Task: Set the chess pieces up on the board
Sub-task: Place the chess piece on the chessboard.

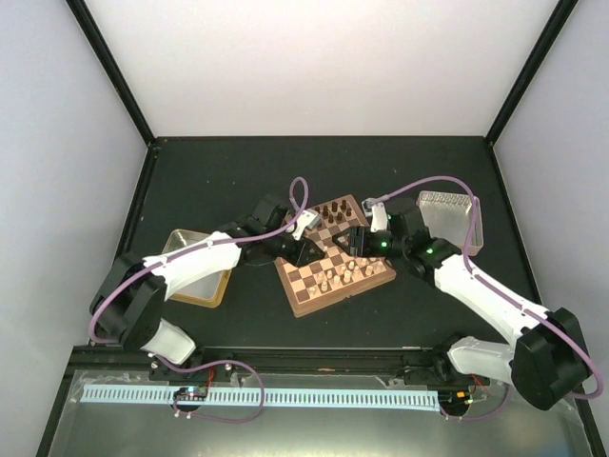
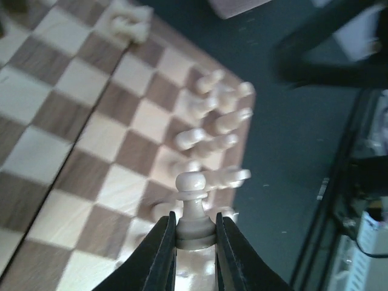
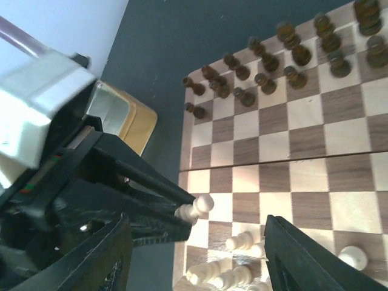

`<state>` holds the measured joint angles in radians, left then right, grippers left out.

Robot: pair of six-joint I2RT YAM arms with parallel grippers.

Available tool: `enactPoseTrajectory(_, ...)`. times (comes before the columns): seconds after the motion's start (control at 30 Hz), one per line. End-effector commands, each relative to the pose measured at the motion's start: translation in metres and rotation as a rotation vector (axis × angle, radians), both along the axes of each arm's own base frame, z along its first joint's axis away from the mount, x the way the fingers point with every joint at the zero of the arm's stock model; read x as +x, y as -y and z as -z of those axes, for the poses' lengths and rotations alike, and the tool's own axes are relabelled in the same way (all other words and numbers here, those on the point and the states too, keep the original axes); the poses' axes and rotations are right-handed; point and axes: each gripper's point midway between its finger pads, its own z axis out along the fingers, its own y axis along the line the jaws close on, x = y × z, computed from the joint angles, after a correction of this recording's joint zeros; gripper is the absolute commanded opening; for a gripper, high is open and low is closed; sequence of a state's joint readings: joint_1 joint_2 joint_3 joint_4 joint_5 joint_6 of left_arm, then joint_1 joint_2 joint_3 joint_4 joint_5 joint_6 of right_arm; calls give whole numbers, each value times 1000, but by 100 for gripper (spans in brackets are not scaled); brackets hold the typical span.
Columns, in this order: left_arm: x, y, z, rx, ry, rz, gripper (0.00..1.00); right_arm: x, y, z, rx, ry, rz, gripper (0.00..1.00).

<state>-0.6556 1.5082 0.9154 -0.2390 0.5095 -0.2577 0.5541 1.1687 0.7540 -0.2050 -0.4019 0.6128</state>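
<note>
The wooden chessboard lies at the table's middle. My left gripper is shut on the base of a cream pawn and holds it well above the board's middle squares; it also shows in the right wrist view. Several cream chessmen stand crowded on the near rows. One cream piece lies on its side farther out. My right gripper is open and empty, hovering over the middle of the board.
Dark brown chessmen fill the board's far rows. A gold metal tray sits left of the board, also in the right wrist view. A clear tray sits at the right. The two arms are close together over the board.
</note>
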Motion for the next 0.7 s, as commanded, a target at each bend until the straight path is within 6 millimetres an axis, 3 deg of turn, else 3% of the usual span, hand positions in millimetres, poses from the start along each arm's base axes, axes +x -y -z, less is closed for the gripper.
enactPoseTrajectory(0.0,-17,22,-61,-229,145,198,16,-11,-17,-17,106,-65,-100,61)
enactPoseTrajectory(0.3,-34,27,-88,-339,207,308,15,-26,-30,-30,218,-112,-185,46)
enactPoseTrajectory(0.67,-24,22,-89,-308,234,237,16,-34,-32,-38,287,-121,-209,7)
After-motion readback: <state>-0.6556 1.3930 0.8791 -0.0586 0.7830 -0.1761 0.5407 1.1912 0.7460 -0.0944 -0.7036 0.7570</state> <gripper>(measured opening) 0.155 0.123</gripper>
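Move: My left hand holds the white pawn, and my right hand's open fingers are the place it is going: about 5 cm to the left hand's right and 5 cm above, level fore and aft. For my right hand the pawn is roughly 5 cm to its left and 5 cm below. From the left hand, the set-up white pieces stand some 8 cm back and 5 cm right, the dark pieces about 10 cm ahead and 3 cm right, all some 9 cm lower. I pass the white pawn across in the air: my left hand keeps its pinch and lifts it about 7 cm, drawing back and to the right, its fingers levelling out by some 20 degrees. My right hand comes to meet it, a few centimetres left and back and then up, tipping its fingers up a little and closing them from well open to nearly shut around the pawn's head end. ##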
